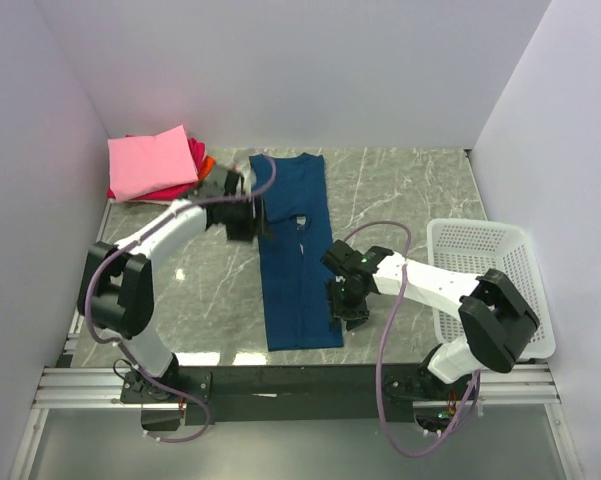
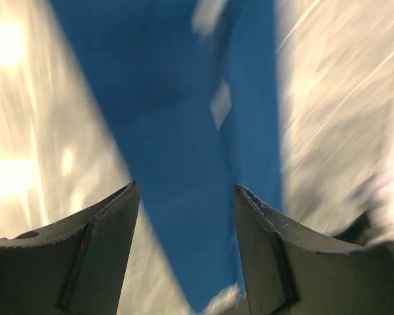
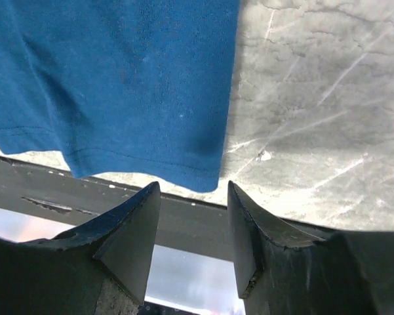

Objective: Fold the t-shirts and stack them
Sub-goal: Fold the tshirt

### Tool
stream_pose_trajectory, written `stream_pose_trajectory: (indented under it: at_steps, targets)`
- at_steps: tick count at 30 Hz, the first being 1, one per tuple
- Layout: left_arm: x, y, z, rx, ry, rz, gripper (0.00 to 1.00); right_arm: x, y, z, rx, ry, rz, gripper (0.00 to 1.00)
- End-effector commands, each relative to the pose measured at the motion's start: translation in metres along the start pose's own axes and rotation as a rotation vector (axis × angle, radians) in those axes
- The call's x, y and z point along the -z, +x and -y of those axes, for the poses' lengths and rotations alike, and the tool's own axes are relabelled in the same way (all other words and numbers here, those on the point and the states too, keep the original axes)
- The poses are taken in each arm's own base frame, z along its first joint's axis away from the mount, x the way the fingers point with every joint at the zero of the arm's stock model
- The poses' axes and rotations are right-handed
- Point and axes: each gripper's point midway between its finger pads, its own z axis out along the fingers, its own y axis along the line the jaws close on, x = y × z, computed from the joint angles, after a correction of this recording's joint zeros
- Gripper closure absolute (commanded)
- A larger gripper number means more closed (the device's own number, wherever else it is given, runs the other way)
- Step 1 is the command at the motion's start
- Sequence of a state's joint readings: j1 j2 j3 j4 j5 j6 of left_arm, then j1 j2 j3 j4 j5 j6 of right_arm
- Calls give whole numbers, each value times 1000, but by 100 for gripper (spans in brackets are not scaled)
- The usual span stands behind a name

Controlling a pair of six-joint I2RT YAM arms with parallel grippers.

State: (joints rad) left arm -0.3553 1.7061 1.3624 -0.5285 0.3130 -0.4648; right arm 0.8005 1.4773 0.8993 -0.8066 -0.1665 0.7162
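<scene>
A dark blue t-shirt (image 1: 295, 262) lies folded into a long narrow strip down the middle of the marble table, collar at the far end. My left gripper (image 1: 244, 216) hovers at its upper left edge, open with nothing held; the blurred left wrist view shows the blue cloth (image 2: 177, 151) below the left gripper (image 2: 187, 190). My right gripper (image 1: 345, 306) is by the shirt's near right corner. In the right wrist view the right gripper (image 3: 193, 187) stands open and empty just short of the hem corner (image 3: 203, 177). A folded pink shirt (image 1: 152, 162) tops a stack with magenta-red (image 1: 130, 192) and orange (image 1: 207, 163) shirts.
A white mesh basket (image 1: 480, 255) stands at the right, behind the right arm. White walls close in the table on three sides. The black rail (image 3: 183, 220) at the table's near edge runs just beyond the shirt's hem.
</scene>
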Motion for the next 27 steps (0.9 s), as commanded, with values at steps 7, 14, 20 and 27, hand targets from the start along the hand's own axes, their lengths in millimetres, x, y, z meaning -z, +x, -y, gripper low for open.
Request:
stream_pose_trajectory:
  at_steps: [7, 14, 20, 27]
  targets:
    - [32, 162, -19, 129, -59, -343, 36, -10, 22, 2, 9, -64, -10, 48]
    - [39, 210, 2, 179, 33, -413, 37, -16, 21, 6, 29, -65, 7, 49]
    - [32, 245, 14, 148, 51, -515, 37, -19, 17, 9, 61, -38, 19, 49]
    - [25, 269, 17, 129, 20, -587, 36, -28, 19, 10, 78, -43, -2, 50]
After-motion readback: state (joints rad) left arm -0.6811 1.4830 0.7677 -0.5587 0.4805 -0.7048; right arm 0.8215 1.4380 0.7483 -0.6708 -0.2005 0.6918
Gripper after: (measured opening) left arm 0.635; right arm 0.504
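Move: The left hand is high beside the shirt's middle; its goal, the left hem corner, lies roughly 28 cm back, 3 cm right and 13 cm below. The right hem corner is level with that corner, 17 cm to its right, and the collar opening lies 3 cm ahead and 11 cm right of the left hand. For the right hand, its own right hem corner is just 3 cm back, straight behind and 4 cm below; the left one is 17 cm to the left of it. No grip yet: the left hand swoops back about 25 cm and down some 10 cm alongside the shirt to the left hem corner, quick at first then easing, tipping some 30 degrees so its fingers point more steeply down. The right hand settles 2 to 3 cm lower and about 2 cm back, closing in over the right hem corner. Both grippers stay open. ##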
